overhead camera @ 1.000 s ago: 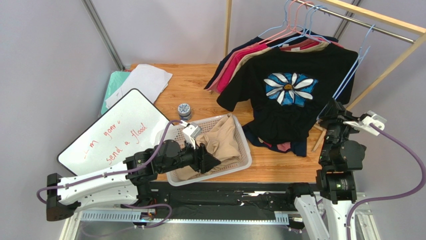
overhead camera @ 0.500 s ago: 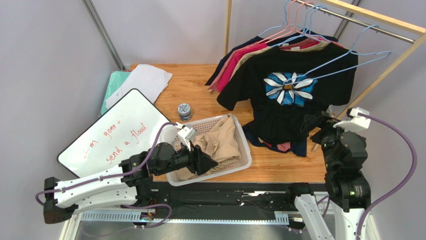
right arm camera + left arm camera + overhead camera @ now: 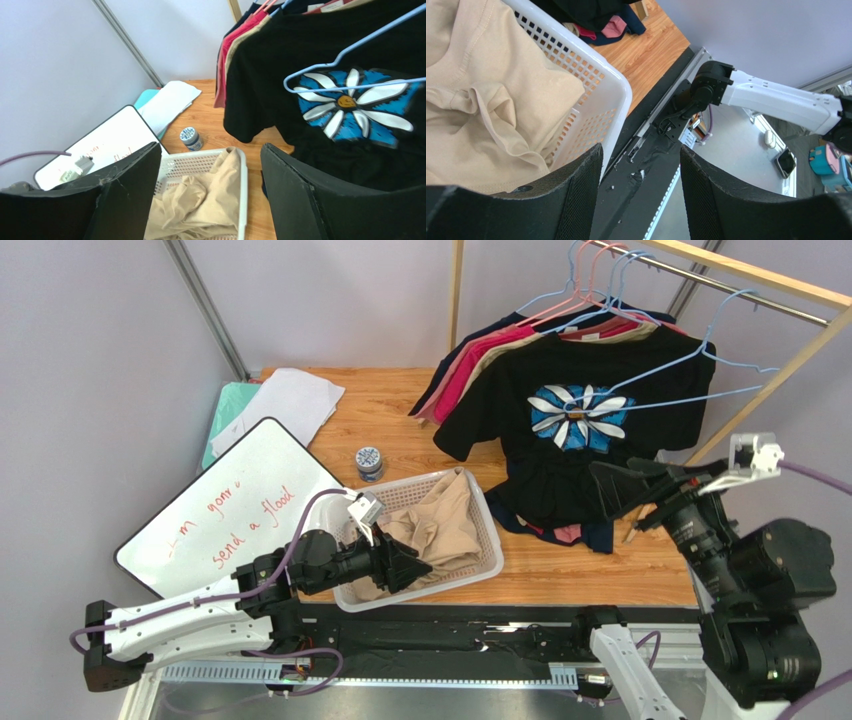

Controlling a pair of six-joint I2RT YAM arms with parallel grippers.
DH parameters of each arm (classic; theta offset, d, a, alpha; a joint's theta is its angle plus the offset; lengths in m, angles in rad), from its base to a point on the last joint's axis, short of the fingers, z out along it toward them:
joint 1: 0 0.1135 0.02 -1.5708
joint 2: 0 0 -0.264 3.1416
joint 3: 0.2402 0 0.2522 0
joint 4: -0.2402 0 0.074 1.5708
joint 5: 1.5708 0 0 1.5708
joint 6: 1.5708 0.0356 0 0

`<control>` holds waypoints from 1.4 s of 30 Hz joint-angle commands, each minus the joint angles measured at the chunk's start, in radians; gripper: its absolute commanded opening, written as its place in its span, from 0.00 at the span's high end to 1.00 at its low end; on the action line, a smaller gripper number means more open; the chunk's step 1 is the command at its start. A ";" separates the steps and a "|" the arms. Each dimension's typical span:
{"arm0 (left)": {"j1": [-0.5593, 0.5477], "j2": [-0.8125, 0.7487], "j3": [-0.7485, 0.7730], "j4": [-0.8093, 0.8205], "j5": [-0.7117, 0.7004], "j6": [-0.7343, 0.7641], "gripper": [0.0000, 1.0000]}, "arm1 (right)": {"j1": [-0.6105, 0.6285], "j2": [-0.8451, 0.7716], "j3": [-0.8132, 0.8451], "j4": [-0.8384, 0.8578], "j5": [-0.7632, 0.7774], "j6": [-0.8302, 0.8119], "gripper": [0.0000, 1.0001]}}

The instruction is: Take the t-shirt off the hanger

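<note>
A beige t-shirt [image 3: 440,525] lies crumpled in a white basket [image 3: 495,545] and is on no hanger. A bare blue hanger [image 3: 655,370] hangs from the rail in front of a black daisy t-shirt [image 3: 590,440]. My left gripper [image 3: 405,562] is open and empty, low over the basket's near edge. The left wrist view shows the beige shirt [image 3: 486,90], the basket rim [image 3: 611,85] and my open left gripper [image 3: 641,200]. My right gripper [image 3: 625,490] is raised, open and empty, below the hanger. The right wrist view shows my open right gripper [image 3: 210,200], the hanger [image 3: 370,84] and the beige shirt [image 3: 200,197].
Several more shirts [image 3: 500,355] hang on hangers from a wooden rack [image 3: 760,275] at the back right. A whiteboard [image 3: 225,505] lies left of the basket, with a small jar [image 3: 369,461] and papers [image 3: 285,400] behind it.
My right arm has risen and pulled back towards the camera. The bare blue hanger has swung from the right side to in front of the black shirt. My left gripper has drawn back slightly.
</note>
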 commanded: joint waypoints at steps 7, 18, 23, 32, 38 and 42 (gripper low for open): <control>-0.005 -0.019 0.032 0.035 0.091 0.020 0.36 | -0.003 0.333 0.028 0.465 -0.004 0.256 0.38; -0.007 -0.087 0.072 -0.034 0.081 0.043 0.36 | 0.029 0.603 0.095 0.617 0.263 0.367 0.47; -0.005 -0.068 0.117 -0.068 0.081 0.059 0.36 | 0.069 0.675 0.128 0.636 0.381 0.359 0.57; -0.005 -0.080 0.132 -0.081 0.081 0.063 0.36 | 0.110 0.759 0.155 0.630 0.530 0.336 0.60; -0.007 -0.100 0.129 -0.103 0.050 0.065 0.36 | 0.110 0.796 0.152 0.654 0.538 0.327 0.63; -0.005 -0.102 0.141 -0.129 0.042 0.069 0.36 | 0.110 0.812 0.157 0.660 0.544 0.330 0.66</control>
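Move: The neck of the blue hanger still carrying the black t-shirt is about 36 cm ahead of my right hand, some 4 cm to its right and 2 cm higher. The black t-shirt's middle hangs roughly 34 cm ahead, 2 cm right and 26 cm below. The pink hangers' necks are about 41 cm ahead and 2 cm left; the emptied blue hanger's neck is about 30 cm ahead and 22 cm right. From my left hand, the black t-shirt's hanger neck is some 40 cm ahead, 38 cm right and 24 cm up. I reach my right hand quickly forward, about 30 cm nearly level, towards the neck of the black t-shirt's blue hanger, easing off at the end. On the way I roll the hand left side up by some 20 degrees, swing it clockwise to face the rack, and half-close the wide-open fingers, stopping close to the hanger. My left hand, still open and empty over the basket, rises a few centimetres and draws slightly back. ##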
